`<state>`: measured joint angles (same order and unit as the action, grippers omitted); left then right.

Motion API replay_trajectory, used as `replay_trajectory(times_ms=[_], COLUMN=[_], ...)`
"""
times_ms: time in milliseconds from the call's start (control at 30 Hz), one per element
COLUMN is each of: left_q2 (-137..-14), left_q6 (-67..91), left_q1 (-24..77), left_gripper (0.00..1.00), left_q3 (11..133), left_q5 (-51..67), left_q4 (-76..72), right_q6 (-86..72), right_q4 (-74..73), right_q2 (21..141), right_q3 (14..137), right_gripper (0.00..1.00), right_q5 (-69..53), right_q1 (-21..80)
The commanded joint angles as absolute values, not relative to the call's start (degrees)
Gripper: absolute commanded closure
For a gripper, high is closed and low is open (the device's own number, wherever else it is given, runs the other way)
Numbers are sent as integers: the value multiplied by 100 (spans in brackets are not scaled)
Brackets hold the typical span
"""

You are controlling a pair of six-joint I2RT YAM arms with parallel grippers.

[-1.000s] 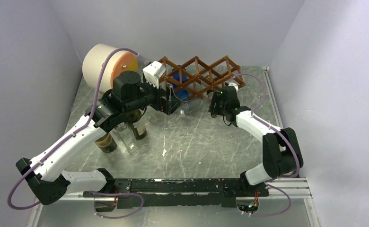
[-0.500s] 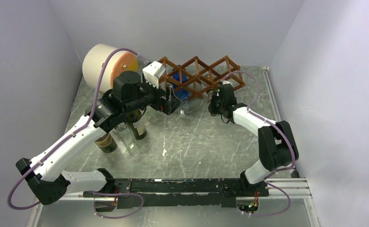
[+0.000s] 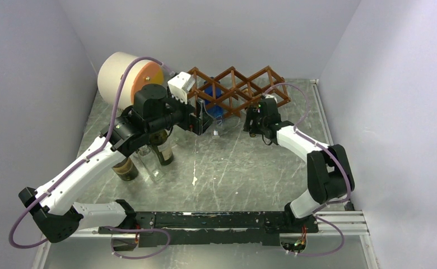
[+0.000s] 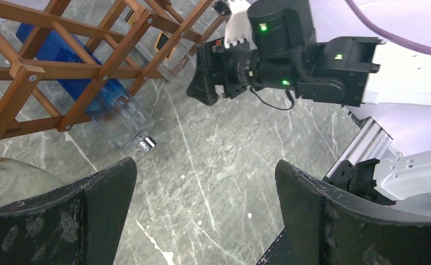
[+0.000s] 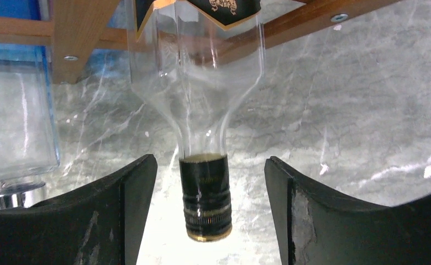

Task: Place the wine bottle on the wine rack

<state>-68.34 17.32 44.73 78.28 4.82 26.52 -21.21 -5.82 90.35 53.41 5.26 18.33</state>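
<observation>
The wine bottle (image 5: 196, 83) is clear glass with a black, gold-rimmed cap (image 5: 205, 196). It lies in a lower cell of the reddish-brown wine rack (image 3: 236, 84), neck pointing out over the table. My right gripper (image 5: 209, 165) is open around the cap, with a gap on each side and neither finger touching. In the top view the right gripper (image 3: 254, 120) sits at the rack's front right. My left gripper (image 4: 205, 165) hangs open and empty over the table, in front of the rack (image 4: 20, 72).
A blue-and-clear bottle (image 4: 75, 72) lies in the rack's left cell, its silver cap sticking out. A cream-and-orange cylinder (image 3: 126, 75) stands at the back left. Several upright bottles (image 3: 163, 151) stand under the left arm. Walls close both sides.
My right arm has shifted a little left and closer to the rack front. The left arm has not moved.
</observation>
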Motion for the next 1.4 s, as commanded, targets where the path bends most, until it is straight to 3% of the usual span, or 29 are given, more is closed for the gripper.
replay_trajectory(times_ms=[0, 300, 500, 900, 1100, 1367], left_q2=[-6733, -6362, -5851, -4698, -4549, -4577], left_q6=[1625, 1312, 1145, 957, 916, 908], left_q1=[4460, 4459, 4461, 4460, 4463, 4459], left_gripper=[1, 1, 1, 1, 1, 1], left_q3=[8042, 8016, 7938, 7273, 7171, 7211], left_q5=[124, -1274, -2072, -2091, -2144, -2195], left_q4=[2770, 2802, 2579, 1809, 1629, 1699], right_q6=[-2191, -1921, -1566, -1691, -1424, -1140], right_q4=[-1016, -1350, -909, -221, -568, -807], right_q2=[8450, 7060, 6898, 8768, 9722, 10693], right_q3=[5461, 5477, 5990, 7629, 8636, 9570], right_gripper=[24, 24, 25, 26, 26, 27], right_q5=[698, -28, -236, 192, 247, 1179], right_q1=[1820, 2117, 3383, 4866, 5107, 5177])
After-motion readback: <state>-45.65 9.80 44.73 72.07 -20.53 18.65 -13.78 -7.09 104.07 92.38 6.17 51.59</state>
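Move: My right hand is still low, fingers open around the neck of the placed bottle, whose body lies about 10 cm ahead in the wine rack. The rack's middle is some 13 cm ahead, 5 cm left. My next bottle, the clear bottle, stands about 32 cm to the left, 2 cm ahead, its middle 7 cm higher; the dark wine bottle is roughly 12 cm nearer me and 3 cm further left than it. From my left hand the clear bottle is some 15 cm ahead, 11 cm left, 20 cm below. I lift my open right hand up and slightly back, clear of the placed bottle's neck, then sweep it about 30 cm left in front of the rack to the clear bottle's mouth, ending some 18 cm higher and easing forward, fingers tipped up and turned counter-clockwise by some 35 degrees. Meanwhile I draw my open left hand left and up, out of the way. ##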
